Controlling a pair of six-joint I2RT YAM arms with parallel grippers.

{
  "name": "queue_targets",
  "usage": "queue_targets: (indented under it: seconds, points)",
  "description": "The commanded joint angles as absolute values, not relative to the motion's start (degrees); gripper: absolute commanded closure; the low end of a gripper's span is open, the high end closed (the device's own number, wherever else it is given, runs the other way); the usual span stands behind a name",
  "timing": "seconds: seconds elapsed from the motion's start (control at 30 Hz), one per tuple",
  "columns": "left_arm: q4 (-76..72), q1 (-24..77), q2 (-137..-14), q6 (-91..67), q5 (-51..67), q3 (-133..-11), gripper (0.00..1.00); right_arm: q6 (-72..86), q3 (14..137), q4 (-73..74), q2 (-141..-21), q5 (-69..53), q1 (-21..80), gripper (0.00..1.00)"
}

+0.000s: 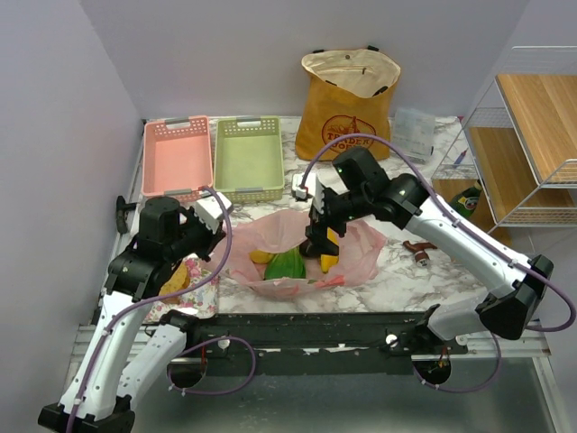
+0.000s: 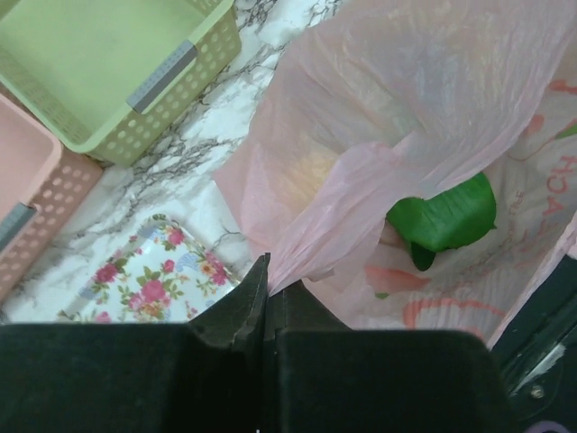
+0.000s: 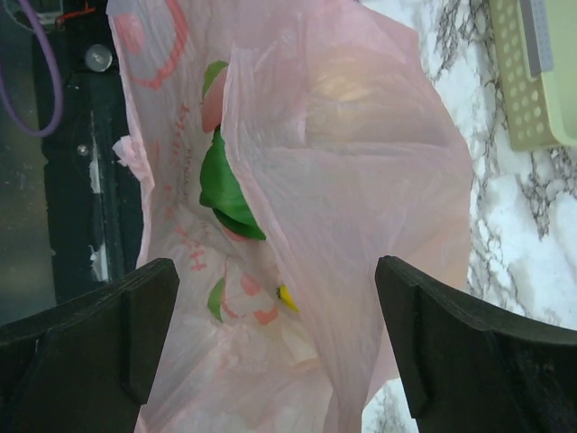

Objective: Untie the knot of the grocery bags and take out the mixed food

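The pink plastic grocery bag [image 1: 361,257] lies at the table's middle with its mouth spread. Inside it I see a green leafy item [image 1: 287,264] and yellow pieces [image 1: 261,256]. My left gripper [image 2: 268,281] is shut on a gathered fold of the pink bag [image 2: 361,180] at its left edge. My right gripper [image 3: 275,280] hangs open just over the bag [image 3: 361,180], with film between its fingers but not pinched. A green item [image 3: 225,194] and a yellow tip [image 3: 287,296] show below it. The yellow tote [image 1: 347,104] stands upright at the back.
A pink basket [image 1: 178,155] and a green basket [image 1: 248,158] sit at the back left. A floral tray [image 2: 153,275] lies by my left gripper. A wire shelf [image 1: 532,135], a green bottle [image 1: 466,200] and a red-handled tool [image 1: 419,250] are on the right.
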State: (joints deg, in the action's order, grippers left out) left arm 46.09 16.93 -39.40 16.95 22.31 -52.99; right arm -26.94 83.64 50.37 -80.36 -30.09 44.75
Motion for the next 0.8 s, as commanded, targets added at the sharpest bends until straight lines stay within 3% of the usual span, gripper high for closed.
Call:
queue_targets:
  seconds: [0.0, 0.1, 0.17, 0.23, 0.27, 0.3, 0.33, 0.37, 0.47, 0.6, 0.77]
  points:
    - [45.5, 16.2, -39.8, 5.9, 18.1, -51.7, 1.00, -30.4, 79.8, 44.6, -81.6, -24.3, 48.6, 0.00]
    - [45.2, 15.2, -39.2, 4.7, 18.3, -51.6, 1.00, -31.6, 73.6, 36.1, -80.9, -15.2, 49.4, 0.02]
    - [44.5, 14.0, -38.1, 4.3, 17.4, -51.5, 1.00, -31.2, 72.6, 33.1, -81.6, -9.7, 49.4, 0.18]
    - [44.1, 11.5, -37.3, 4.7, 17.6, -52.1, 1.00, -28.8, 73.8, 32.8, -83.0, -5.6, 49.4, 0.53]
    - [43.8, 10.3, -37.0, 4.6, 18.2, -53.1, 1.00, -27.6, 74.3, 32.8, -83.7, -4.3, 49.4, 0.79]
    - [43.6, 9.2, -37.0, 5.2, 21.0, -54.3, 0.84, -26.5, 74.8, 32.9, -84.1, -3.3, 49.4, 0.96]
    - [43.7, 9.0, -37.2, 6.9, 24.5, -56.6, 0.61, -24.8, 75.3, 33.0, -84.4, -2.7, 49.4, 0.99]
    - [43.8, 9.0, -37.5, 9.1, 28.8, -58.9, 0.45, -23.0, 76.2, 33.2, -84.8, -2.6, 49.4, 0.99]
    - [44.0, 11.6, -38.4, 18.3, 38.3, -66.2, 0.28, -17.8, 79.7, 34.6, -86.1, -4.5, 49.1, 0.99]
    - [50.6, 24.0, -41.4, 34.5, 40.2, -73.0, 0.21, -12.1, 83.0, 35.6, -87.3, -8.0, 47.0, 0.99]
    - [57.0, 48.6, -48.9, 38.4, 31.9, -75.0, 0.21, -8.4, 83.1, 36.0, -88.2, -10.1, 43.1, 0.99]
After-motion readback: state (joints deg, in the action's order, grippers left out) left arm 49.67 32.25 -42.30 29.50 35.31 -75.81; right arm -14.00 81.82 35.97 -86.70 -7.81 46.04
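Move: The stretch of bag rim that the open right hand goes for lies about 4 cm ahead of it and 7 cm below. Under that, some 18 cm down, are the banana, 3 cm ahead and 1 cm right, and the dark avocado, 3 cm ahead and 4 cm left. The left hand still pinches the rim; from it the green vegetable lies about 16 cm right, 1 cm ahead and 17 cm below, with the yellow fruit on the near side, 10 cm right and 2 cm ahead. Down about 7 cm and forward, the right hand sinks to the bag's rim, shuts its fingers on the rim, then carries it on forward and 4 cm up, turning some 20 degrees clockwise. The left hand edges left with its pinch, opens wide to let the rim go, and swings up 14 cm, back and right, turning clockwise over the bag's near-left part. ##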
